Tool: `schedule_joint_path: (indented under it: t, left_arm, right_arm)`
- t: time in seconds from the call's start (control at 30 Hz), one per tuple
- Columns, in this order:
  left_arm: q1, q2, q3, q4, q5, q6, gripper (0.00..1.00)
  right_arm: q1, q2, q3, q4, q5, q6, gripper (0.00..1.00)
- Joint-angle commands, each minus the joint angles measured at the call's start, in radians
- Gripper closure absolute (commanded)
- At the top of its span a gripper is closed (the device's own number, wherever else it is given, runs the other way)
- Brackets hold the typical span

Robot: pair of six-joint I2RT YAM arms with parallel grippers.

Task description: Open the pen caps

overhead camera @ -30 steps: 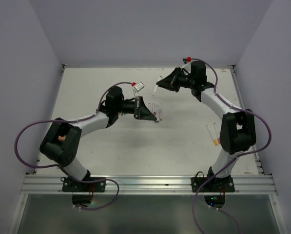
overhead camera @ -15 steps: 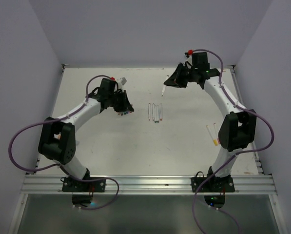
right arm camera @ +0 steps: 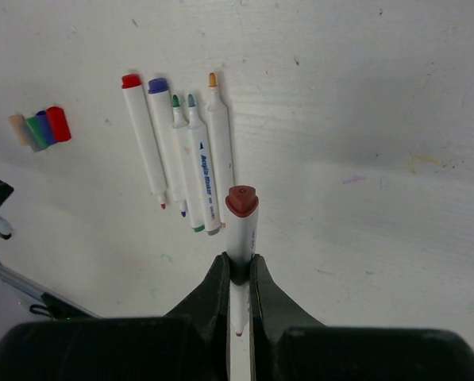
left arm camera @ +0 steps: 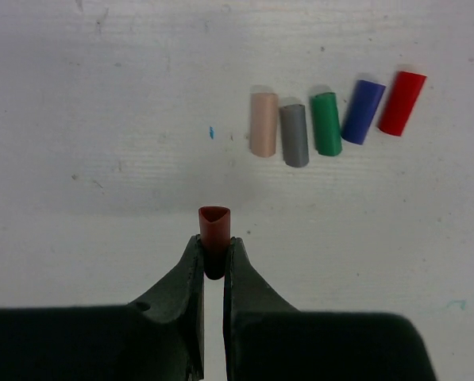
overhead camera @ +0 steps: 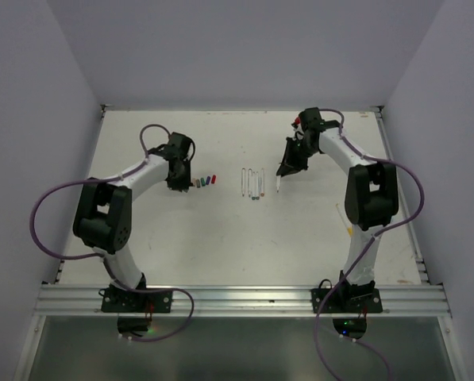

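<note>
My left gripper (left arm camera: 213, 244) is shut on a brown-red pen cap (left arm camera: 214, 225), held just above the table. Ahead of it several loose pen caps lie in a row: pink (left arm camera: 263, 125), grey (left arm camera: 294, 135), green (left arm camera: 326, 124), blue (left arm camera: 363, 111) and red (left arm camera: 402, 103). The top view shows that row (overhead camera: 206, 182) just right of the left gripper (overhead camera: 179, 179). My right gripper (right arm camera: 238, 266) is shut on an uncapped white pen (right arm camera: 242, 225) with a brown end. It hangs just right of several uncapped pens (right arm camera: 181, 151) laid side by side (overhead camera: 253, 182).
A further pen (overhead camera: 341, 213) lies near the right arm's elbow, partly hidden by it. White walls close in the table on the left, back and right. The table's back edge (overhead camera: 237, 111) is far from both grippers.
The grippers were close together over the middle. The left one has swung left and down to the cap row with its cap. The right one came down beside the pen row with its pen.
</note>
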Motion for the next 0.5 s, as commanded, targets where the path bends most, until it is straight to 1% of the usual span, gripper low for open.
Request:
schedule_joint_path:
  t: [0.0, 0.2, 0.33, 0.43, 0.47]
  left_arm:
    - [0.026, 0.077, 0.072, -0.006, -0.100, 0.051, 1.00]
    - [0.058, 0.179, 0.131, 0.017, -0.059, 0.075, 1.00]
    - [0.064, 0.210, 0.155, 0.027, -0.025, 0.077, 1.00]
    - [0.071, 0.223, 0.172, 0.035, 0.004, 0.077, 0.93]
    - [0.071, 0.223, 0.180, 0.038, 0.010, 0.080, 0.88]
  right_arm:
    - [0.006, 0.018, 0.041, -0.036, 0.045, -0.050, 1.00]
    - [0.016, 0.061, 0.053, -0.048, 0.053, -0.064, 1.00]
    - [0.034, 0.086, 0.059, -0.046, 0.065, -0.067, 1.00]
    - [0.054, 0.103, 0.074, -0.054, 0.080, -0.075, 1.00]
    - [0.057, 0.106, 0.077, -0.057, 0.085, -0.076, 1.00]
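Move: The left gripper holds the brown cap. Its free spot, at the left end of the cap row, lies about 4 cm ahead, 2 cm left and 4 cm below; the pink cap is some 5 cm ahead and 3 cm right, the gray cap 4 cm right. The right gripper holds the brown pen. Its free spot lies roughly 2 cm ahead, 3 cm left and 7 cm below, the orange pen 5 cm left and the gray pen 7 cm left, both also 2 cm ahead. Bring the left gripper down and forward together, about 4 cm each way and drifting 2 cm left, to set the brown cap beside the pink one; stop sinking first, slide on forward level, and just begin to ease the grip at the end. Meanwhile lower the right gripper about 4 cm towards the table right of the orange pen, easing back slightly and keeping the brown pen pinched. ##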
